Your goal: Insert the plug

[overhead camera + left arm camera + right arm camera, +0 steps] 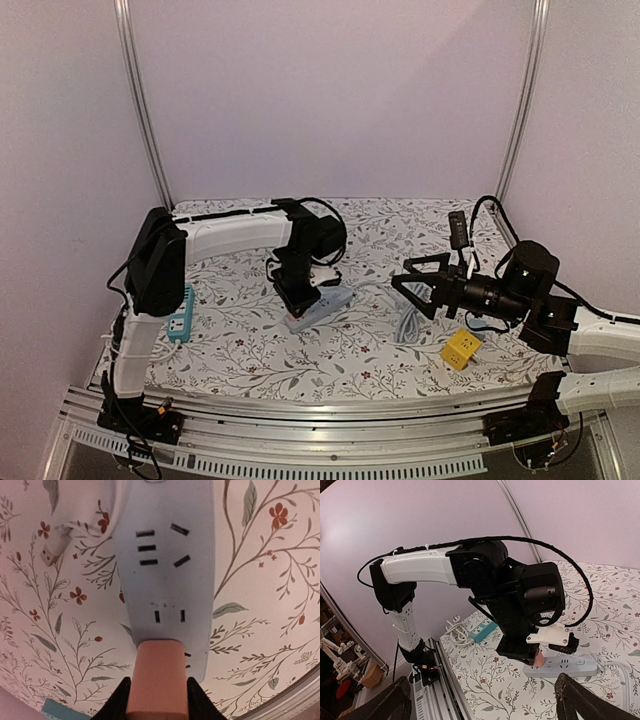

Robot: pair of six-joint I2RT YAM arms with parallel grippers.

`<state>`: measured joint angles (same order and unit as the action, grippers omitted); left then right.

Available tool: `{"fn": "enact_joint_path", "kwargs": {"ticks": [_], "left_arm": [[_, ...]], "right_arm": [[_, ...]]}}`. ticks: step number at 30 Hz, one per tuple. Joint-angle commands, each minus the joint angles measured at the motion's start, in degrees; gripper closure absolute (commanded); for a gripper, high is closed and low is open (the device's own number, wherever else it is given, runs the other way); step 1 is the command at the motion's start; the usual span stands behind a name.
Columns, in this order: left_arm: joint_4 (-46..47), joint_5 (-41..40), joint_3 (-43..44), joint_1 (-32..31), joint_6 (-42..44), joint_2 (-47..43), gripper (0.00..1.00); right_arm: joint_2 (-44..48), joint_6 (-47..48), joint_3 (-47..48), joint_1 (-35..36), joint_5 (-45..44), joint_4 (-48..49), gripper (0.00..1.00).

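A white power strip (325, 308) lies in the middle of the flowered table; it also shows in the left wrist view (165, 555) and the right wrist view (570, 666). My left gripper (300, 292) (158, 682) is opening around a salmon-pink plug (157, 675), black fingers (119, 700) on both sides. The plug's end rests against the strip's near end, below a two-slot socket; its prongs are hidden. The plug shows under the left wrist in the right wrist view (538, 658). My right gripper (415, 288) (482, 705) is open and empty, held in the air to the right of the strip.
A yellow cube (461, 350) and a grey-white cable (408, 322) lie at the right. A teal power strip (180, 315) (483, 629) with a coiled white cord (457, 632) lies at the left edge. A loose USB connector (50, 552) lies beside the white strip.
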<state>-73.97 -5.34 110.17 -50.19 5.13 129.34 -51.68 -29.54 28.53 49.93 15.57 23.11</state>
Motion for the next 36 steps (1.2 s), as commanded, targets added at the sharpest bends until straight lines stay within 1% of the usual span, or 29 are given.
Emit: {"fn": "enact_joint_path", "kwargs": {"ticks": [1, 5, 8, 9, 10, 16, 19, 22, 25, 26, 28, 29, 32, 33, 35, 36], "left_arm": [[2.4, -3.0, -2.8, 0.0, -0.6, 3.2, 0.56], [2.5, -3.8, -1.7, 0.0, -1.8, 0.3, 0.39], [2.5, -4.5, -0.2, 0.1, -3.1, -2.4, 0.23], [2.5, -4.3, 0.4, 0.1, -3.3, -3.4, 0.1], [2.5, -4.2, 1.0, 0.1, -3.5, -4.5, 0.02], [3.7, -6.6, 2.7, 0.1, -4.9, -9.2, 0.01], [5.8, -8.4, 2.4, 0.1, -6.3, -12.4, 0.0], [9.0, -11.3, 0.7, 0.0, -7.1, -15.8, 0.0], [12.4, -12.1, -1.7, 0.2, -8.9, -18.1, 0.0], [14.0, -14.1, -2.5, 0.3, -9.9, -18.9, 0.01], [19.0, -19.5, -6.1, 0.1, -11.7, -22.6, 0.01], [22.0, -21.0, -8.8, 0.2, -11.8, -25.1, 0.01], [34.5, -21.1, -18.5, 0.5, -12.1, -33.6, 0.01], [37.7, -21.3, -21.4, 1.0, -13.3, -35.8, 0.0], [40.9, -27.0, -26.2, 1.8, -18.7, -38.5, 0.0], [41.9, -28.3, -28.0, 2.3, -20.4, -39.3, 0.0]], "right_arm": [[0.8, -0.2, -0.4, 0.1, 0.4, -0.9, 0.01], [0.8, -0.2, -0.4, 0.1, 0.4, -0.9, 0.01], [0.8, -0.3, -0.4, 0.1, 0.5, -0.9, 0.01], [0.7, -0.3, -0.4, 0.1, 0.4, -0.9, 0.01], [0.7, -0.2, -0.4, 0.2, 0.5, -0.9, 0.01], [0.9, -0.3, -0.4, 0.2, 0.6, -0.9, 0.01], [0.9, -0.3, -0.4, 0.2, 0.6, -0.9, 0.01], [0.8, -0.3, -0.4, 0.2, 0.5, -0.9, 0.01], [0.8, -0.3, -0.4, 0.2, 0.5, -0.9, 0.01], [0.8, -0.3, -0.4, 0.2, 0.4, -0.9, 0.01], [0.7, -0.3, -0.4, 0.2, 0.4, -0.9, 0.01], [0.7, -0.3, -0.3, 0.2, 0.4, -1.0, 0.01], [0.6, -0.4, -0.4, 0.2, 0.3, -1.0, 0.01], [0.7, -0.4, -0.4, 0.2, 0.1, -1.0, 0.01], [0.7, -0.3, -0.4, 0.2, -0.2, -1.0, 0.01], [0.6, -0.3, -0.4, 0.2, -0.3, -1.0, 0.01]]}}
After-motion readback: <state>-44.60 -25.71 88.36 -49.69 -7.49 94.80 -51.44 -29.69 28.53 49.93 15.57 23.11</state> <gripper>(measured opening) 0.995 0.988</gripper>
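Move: The pink plug is still between the left fingers, its middle roughly 1 cm below the hand point, standing on the near-left end of the grey power strip, whose middle lies about 5 cm right, 3 cm ahead and 3 cm below. A white USB connector lies some 11 cm ahead and 3 cm right; the teal strip is about 23 cm left, level. From the right hand the plug is around 20 cm left, 11 cm ahead and 23 cm below. The pink plug is let go on the end socket of the grey strip: the left fingers, still closed on it, spread wide while the hand dips about 1 cm, then come clear and climb nearly 20 cm, quickly, drifting about 5 cm forward and at the end a few centimetres left. The wrist tips on the way up, swinging the fingers some 40 degrees out forward. ##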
